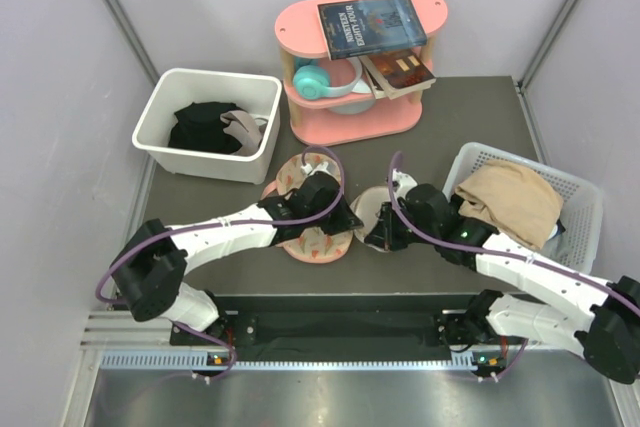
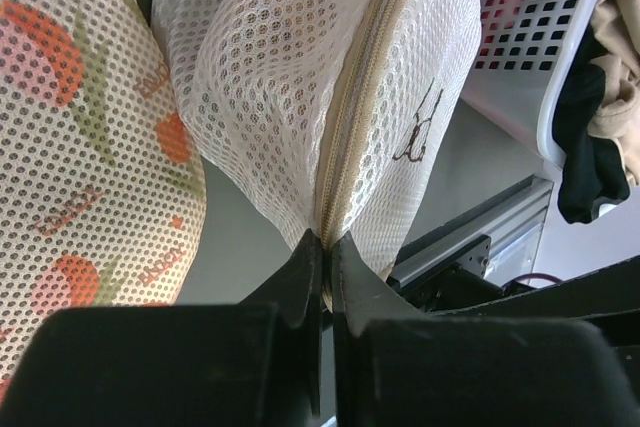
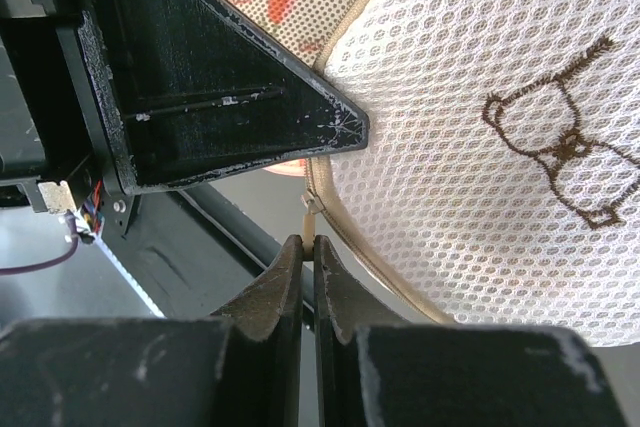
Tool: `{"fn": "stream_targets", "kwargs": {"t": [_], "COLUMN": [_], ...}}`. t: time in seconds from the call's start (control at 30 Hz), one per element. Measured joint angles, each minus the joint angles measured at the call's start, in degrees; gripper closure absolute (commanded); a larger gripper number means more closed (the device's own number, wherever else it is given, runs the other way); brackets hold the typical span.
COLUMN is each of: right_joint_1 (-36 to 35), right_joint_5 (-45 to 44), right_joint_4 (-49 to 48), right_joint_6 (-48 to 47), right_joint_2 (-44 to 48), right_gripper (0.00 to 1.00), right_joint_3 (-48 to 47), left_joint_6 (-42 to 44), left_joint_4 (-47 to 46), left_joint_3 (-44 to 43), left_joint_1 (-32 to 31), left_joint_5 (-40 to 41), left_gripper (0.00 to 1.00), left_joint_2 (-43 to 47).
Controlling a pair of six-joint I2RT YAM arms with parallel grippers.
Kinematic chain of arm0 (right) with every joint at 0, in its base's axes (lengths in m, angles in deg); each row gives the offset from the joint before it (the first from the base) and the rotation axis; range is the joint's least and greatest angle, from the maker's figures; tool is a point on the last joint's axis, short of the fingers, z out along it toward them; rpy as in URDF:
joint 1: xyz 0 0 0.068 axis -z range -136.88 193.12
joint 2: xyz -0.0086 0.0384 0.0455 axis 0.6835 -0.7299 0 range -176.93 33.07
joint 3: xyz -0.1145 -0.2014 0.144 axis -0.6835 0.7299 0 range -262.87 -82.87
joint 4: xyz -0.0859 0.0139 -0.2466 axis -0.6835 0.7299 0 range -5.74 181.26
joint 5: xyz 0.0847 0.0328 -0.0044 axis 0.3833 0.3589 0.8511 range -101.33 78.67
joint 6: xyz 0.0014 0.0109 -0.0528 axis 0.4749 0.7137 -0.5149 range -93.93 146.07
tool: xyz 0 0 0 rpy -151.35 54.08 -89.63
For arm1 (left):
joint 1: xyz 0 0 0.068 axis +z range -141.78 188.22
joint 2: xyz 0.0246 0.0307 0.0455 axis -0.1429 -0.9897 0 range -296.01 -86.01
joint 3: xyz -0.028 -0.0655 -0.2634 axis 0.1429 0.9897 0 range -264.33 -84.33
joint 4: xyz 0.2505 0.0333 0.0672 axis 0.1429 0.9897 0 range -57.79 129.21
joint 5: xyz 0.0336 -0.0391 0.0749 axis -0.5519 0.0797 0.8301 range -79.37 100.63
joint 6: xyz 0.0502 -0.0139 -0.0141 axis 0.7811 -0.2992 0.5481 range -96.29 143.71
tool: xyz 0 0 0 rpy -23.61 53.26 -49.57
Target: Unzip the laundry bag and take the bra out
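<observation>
The laundry bag (image 1: 376, 205), a cream-white mesh pouch, is held up off the table between my two grippers, and the zip along its rim (image 2: 352, 117) looks shut. My left gripper (image 2: 327, 239) is shut on the bag's rim at the zip seam; from above it (image 1: 352, 219) sits at the bag's left side. My right gripper (image 3: 308, 242) is shut on the small cream zip pull (image 3: 311, 213); from above it (image 1: 378, 238) is at the bag's near edge. The left gripper's black finger (image 3: 220, 97) fills the upper left of the right wrist view. The bra is hidden.
A pink floral mesh piece (image 1: 312, 240) lies under and left of the bag. A white bin (image 1: 160, 112) holding black clothes stands at the back left. A white basket (image 1: 580, 209) with a beige garment is at the right. A pink shelf (image 1: 350, 119) with books stands behind.
</observation>
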Motion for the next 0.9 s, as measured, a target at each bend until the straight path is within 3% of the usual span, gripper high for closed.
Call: {"fn": "stream_targets", "kwargs": {"t": [0.27,0.8,0.9], "right_joint_1": [0.0,0.0,0.0], "right_joint_5": [-0.9,-3.9,-3.7], "right_joint_4": [0.9,4.5,4.5], "right_joint_6": [0.5,1.1,0.9], "right_joint_2": [1.6,4.6,4.0], "right_gripper": [1.0,1.0,1.0], "right_joint_3": [0.4,1.2,1.2], "left_joint_6": [0.2,3.7,5.0], "left_joint_4": [0.0,0.1,0.2], "left_joint_3": [-0.3,1.7,0.2], "left_joint_1": [0.8,8.3,8.5], "left_joint_5": [0.1,-2.7,-3.8], "left_gripper": [1.0,1.0,0.81], "left_joint_2": [0.0,3.1,1.5]}}
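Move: The left hand already pinches the zip edge of the laundry bag. The zipper pull, held in the right fingers, lies about 4 cm to its right and 2 cm back, and the bag's middle some 4 cm ahead, 4 cm right and a little below. The floral bag lies flat about 9 cm left and 4 cm ahead. From the right hand, the bag's middle is about 6 cm ahead, neither left nor right. Left hand drags its pinched zip edge 5 cm forward-left; right keeps the zipper pull, drifting 2 cm right. ##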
